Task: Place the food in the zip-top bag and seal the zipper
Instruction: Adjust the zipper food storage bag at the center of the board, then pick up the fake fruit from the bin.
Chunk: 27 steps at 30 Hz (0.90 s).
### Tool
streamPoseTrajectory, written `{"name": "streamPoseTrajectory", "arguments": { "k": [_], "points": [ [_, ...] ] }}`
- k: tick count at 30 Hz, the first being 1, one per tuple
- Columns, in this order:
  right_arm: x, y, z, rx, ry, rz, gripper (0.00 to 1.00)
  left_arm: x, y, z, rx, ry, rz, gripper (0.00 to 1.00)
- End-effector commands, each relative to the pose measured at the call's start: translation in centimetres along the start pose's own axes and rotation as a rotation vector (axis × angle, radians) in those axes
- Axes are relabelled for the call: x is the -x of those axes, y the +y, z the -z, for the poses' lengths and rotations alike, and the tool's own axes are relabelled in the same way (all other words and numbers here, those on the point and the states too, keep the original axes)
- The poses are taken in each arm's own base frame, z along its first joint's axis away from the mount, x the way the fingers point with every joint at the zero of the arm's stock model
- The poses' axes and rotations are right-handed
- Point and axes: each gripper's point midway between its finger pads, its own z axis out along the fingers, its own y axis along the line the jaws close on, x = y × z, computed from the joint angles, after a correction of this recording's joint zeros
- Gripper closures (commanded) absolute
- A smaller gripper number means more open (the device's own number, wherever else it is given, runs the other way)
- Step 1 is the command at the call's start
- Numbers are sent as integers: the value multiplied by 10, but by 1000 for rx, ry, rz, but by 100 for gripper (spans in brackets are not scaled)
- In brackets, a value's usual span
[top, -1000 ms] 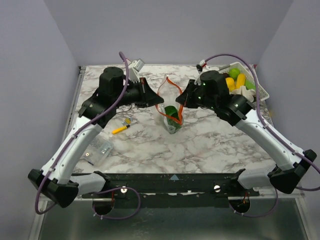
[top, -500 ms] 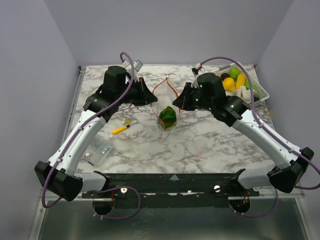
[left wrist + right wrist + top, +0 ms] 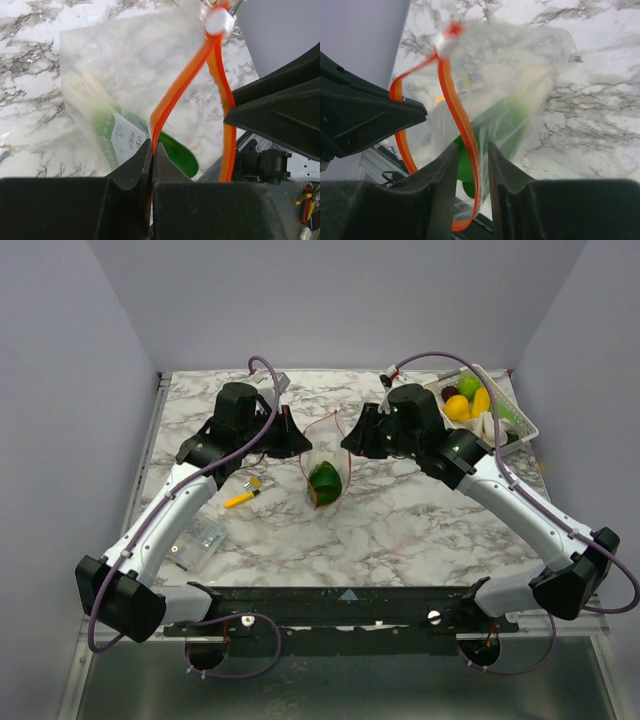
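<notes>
The zip-top bag (image 3: 322, 478) hangs between my two grippers over the middle of the table, with a dark green food piece (image 3: 325, 483) inside. Its zipper (image 3: 318, 428) stands open in a loop. My left gripper (image 3: 297, 440) is shut on the zipper's left side; the left wrist view shows the orange strip (image 3: 175, 90) pinched at the fingertips of the left gripper (image 3: 152, 146). My right gripper (image 3: 472, 146) is open, the zipper (image 3: 452, 95) running loose between its fingers. More food (image 3: 458, 408) lies in the basket.
A white slotted basket (image 3: 520, 425) with yellow, green and purple pieces stands at the back right. A yellow-orange marker pen (image 3: 240, 498) lies left of the bag. A small flat clear packet (image 3: 200, 537) lies nearer the front left.
Both arms have carried the bag leftward. The right gripper, shut on the zipper before, has opened its jaws. The left grip is unchanged.
</notes>
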Motion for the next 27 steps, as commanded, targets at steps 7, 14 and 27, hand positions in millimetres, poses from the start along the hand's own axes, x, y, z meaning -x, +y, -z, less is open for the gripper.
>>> {"name": "streamPoseTrajectory", "arguments": {
  "k": [7,14,27],
  "points": [
    [49,-19,26,-180,-134,125,52,7,3,4,6,-61,-51,100],
    [88,-102,25,-493,-250,105,51,3,4,3,6,-46,-44,100],
    [115,-335,26,-935,-261,-124,52,-3,5,-4,-6,-17,-28,100]
  ]
}}
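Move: The food basket's middle is some 36 cm to the right of the right hand, about 23 cm farther out and 20 cm below. In it the yellow fruit sits about 31 cm right, 24 cm ahead and 20 cm below the hand. The bagged green food is some 6 cm left, roughly level fore-and-aft and 17 cm below. From the left hand, which pinches the bag's left rim, the basket lies about 47 cm right, 23 cm out and 20 cm below. The right fingers, already parting around the bag's right rim, open on to about half and come free of the rim, the hand rising some 5 cm while easing forward and right. It then sweeps fast right and forward towards the basket, about 26 cm right and 15 cm out in all, turning some 45 degrees clockwise and sinking past its starting height. The left hand keeps its pinch on the left rim, settling about 1 cm. ##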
